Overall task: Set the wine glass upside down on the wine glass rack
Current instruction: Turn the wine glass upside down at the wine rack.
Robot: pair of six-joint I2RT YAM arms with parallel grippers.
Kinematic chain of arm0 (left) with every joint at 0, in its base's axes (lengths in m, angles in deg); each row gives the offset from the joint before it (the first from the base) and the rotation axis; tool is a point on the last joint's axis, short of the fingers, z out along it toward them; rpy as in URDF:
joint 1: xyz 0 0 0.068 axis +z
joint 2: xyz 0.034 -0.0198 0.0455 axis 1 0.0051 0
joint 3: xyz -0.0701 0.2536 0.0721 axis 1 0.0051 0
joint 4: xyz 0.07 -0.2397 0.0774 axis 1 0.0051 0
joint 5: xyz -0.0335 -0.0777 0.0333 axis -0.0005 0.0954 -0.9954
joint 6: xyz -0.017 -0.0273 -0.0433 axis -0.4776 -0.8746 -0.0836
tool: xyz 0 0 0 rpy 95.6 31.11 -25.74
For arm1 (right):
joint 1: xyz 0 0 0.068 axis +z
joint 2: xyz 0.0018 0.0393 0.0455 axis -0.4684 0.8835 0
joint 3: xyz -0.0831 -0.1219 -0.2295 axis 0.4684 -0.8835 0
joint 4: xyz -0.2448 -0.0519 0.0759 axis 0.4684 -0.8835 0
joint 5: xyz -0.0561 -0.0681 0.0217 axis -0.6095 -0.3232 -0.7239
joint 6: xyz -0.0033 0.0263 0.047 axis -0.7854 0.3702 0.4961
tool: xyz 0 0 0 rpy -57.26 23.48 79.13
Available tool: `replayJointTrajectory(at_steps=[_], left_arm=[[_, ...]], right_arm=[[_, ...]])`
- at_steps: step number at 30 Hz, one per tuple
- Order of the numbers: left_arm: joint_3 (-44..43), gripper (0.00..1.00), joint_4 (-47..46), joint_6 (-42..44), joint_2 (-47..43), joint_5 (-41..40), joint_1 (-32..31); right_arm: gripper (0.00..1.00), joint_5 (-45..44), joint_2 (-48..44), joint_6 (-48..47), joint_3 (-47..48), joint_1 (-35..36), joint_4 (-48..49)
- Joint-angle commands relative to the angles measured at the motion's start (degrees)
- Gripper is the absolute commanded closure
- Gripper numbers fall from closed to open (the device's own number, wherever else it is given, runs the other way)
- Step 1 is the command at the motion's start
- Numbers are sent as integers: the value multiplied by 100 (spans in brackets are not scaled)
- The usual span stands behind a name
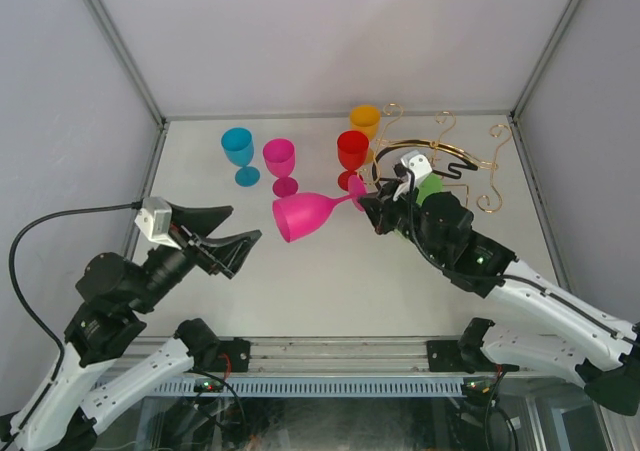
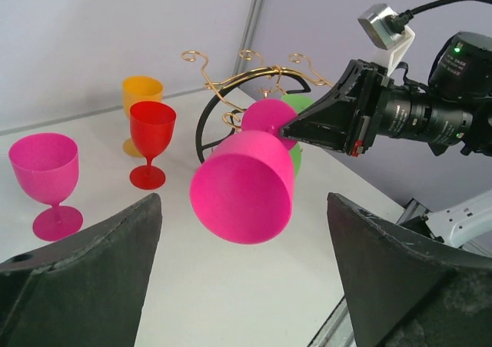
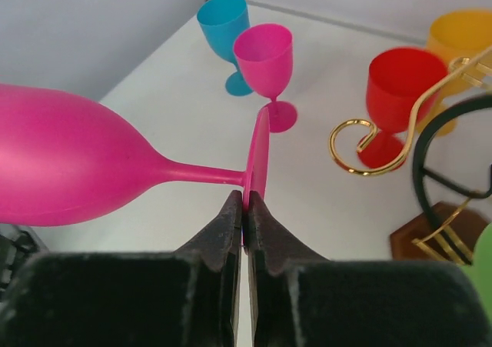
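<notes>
A large pink wine glass (image 1: pixel 305 216) hangs on its side above the table, bowl to the left, foot to the right. My right gripper (image 1: pixel 368 203) is shut on the edge of its foot; the right wrist view shows the thin foot disc pinched between the fingertips (image 3: pixel 246 201) and the bowl (image 3: pixel 61 170) off to the left. My left gripper (image 1: pixel 246 221) stands open just left of the bowl, apart from it. Its dark fingers (image 2: pixel 92 270) point toward the bowl (image 2: pixel 242 185) without touching. The gold wire wine glass rack (image 1: pixel 450 156) stands behind the right gripper.
Behind the held glass, four small goblets stand upright: blue (image 1: pixel 238 151), magenta (image 1: pixel 280 161), red (image 1: pixel 352 154) and orange (image 1: pixel 365 121). A green glass hangs upside down from the rack, partly hidden by the right arm. Grey walls enclose the table.
</notes>
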State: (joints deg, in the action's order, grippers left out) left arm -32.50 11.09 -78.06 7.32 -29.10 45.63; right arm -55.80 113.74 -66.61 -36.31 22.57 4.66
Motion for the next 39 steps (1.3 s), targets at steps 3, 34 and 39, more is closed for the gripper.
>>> replayJointTrajectory(at_steps=[3,34,39], left_arm=[[-165,10,478,-182,-135,259,30],[147,37,-1416,199,2108,140,-1511],[55,49,-1511,330,2452,-50,-1691]], right_arm=[[100,-71,-383,-2301,139,502,450],[100,-743,-575,-7110,-43,2623,845],[100,-609,-842,-6904,-45,2745,716]])
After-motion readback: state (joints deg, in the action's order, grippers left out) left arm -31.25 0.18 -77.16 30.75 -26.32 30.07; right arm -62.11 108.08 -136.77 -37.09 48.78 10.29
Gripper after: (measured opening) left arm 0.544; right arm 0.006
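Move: The pink wine glass is already shut by its foot in my right fingers, lying on its side with its mouth to the back left. Its middle is about 10 cm ahead, 11 cm right and 5 cm below my left hand, and 2 cm back and 8 cm left of my right. From my right hand, the wine rack stands some 18 cm ahead, 12 cm right and 10 cm lower, and the red glass roughly 26 cm ahead, level sideways, 15 cm lower. I keep my right fingers pinched on the foot and roll that wrist some 70 degrees, its left side sinking, so the mouth swings down, while drawing back, up and slightly left. My left hand eases back a little, then sweeps about 13 cm right and sinks under my right hand, turning clockwise and narrowing to about half open around the glass where stem meets cup. ##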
